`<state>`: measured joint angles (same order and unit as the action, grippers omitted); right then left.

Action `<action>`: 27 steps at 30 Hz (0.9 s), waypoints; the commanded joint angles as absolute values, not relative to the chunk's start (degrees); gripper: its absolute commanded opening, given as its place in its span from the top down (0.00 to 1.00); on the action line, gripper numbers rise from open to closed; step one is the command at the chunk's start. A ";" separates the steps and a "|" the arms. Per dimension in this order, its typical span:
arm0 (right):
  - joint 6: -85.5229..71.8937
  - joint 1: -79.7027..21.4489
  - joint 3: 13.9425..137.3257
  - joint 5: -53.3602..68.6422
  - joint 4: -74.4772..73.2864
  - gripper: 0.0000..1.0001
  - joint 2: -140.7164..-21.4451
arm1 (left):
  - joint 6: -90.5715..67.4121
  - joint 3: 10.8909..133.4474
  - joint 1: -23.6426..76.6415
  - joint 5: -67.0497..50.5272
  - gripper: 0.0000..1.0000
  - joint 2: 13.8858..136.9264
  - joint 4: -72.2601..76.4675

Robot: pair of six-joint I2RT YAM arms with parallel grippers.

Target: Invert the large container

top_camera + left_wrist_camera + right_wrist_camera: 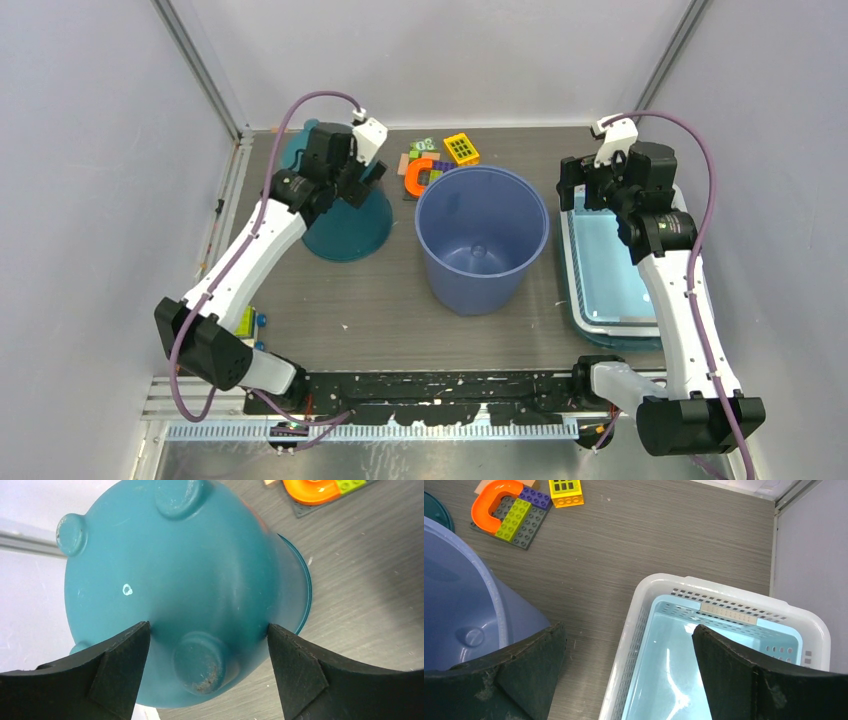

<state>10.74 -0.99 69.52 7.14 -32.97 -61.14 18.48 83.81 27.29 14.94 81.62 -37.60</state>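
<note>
The large blue-purple bucket (pixel 482 235) stands upright, mouth up and empty, at the table's middle; its rim and inside also show in the right wrist view (pixel 459 610). A teal container (pixel 350 235) sits upside down at the left, its round feet facing up (pixel 165 570). My left gripper (pixel 365 185) is open just over the teal container's base (pixel 209 630). My right gripper (pixel 585 190) is open and empty, hovering over the left rim of the basket (pixel 629 632), right of the bucket.
A white basket with a light blue liner (pixel 610 290) stands at the right edge (pixel 639 625). Toy bricks on a grey plate (pixel 430 165) lie behind the bucket (pixel 514 510). Small coloured pieces (pixel 248 322) lie by the left arm's base.
</note>
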 commanded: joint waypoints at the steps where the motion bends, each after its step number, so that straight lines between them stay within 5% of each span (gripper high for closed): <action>1: 10.11 -0.79 69.86 8.17 -30.59 0.00 -61.17 | 17.37 82.14 23.01 14.76 0.14 82.62 -36.82; 27: 9.67 -0.79 69.61 8.85 -30.67 0.00 -61.14 | 26.16 102.61 10.98 19.82 0.17 107.72 -28.59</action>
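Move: Out at the table's far-left corner, the direction in which the teal container is being taken, is a spot about 24 cm ahead of the left hand, 33 cm left and 27 cm below. The upturned teal container, already gripped, centres some 4 cm ahead, 6 cm left and 12 cm down. Toy blocks lie 8 cm ahead, 15 cm right; the blue container 12 cm back, 23 cm right. From the right hand the corner is roughly 26 cm ahead, 75 cm left. Keeping its pinch across the edge of the upturned teal container's base, the left hand pushes it forward and to the left towards the table's far-left corner, about 16 cm in all and level throughout. First it goes mostly left, then mainly forward, the wrist swinging some 15 degrees counter-clockwise and the fingers tipping slightly up. ##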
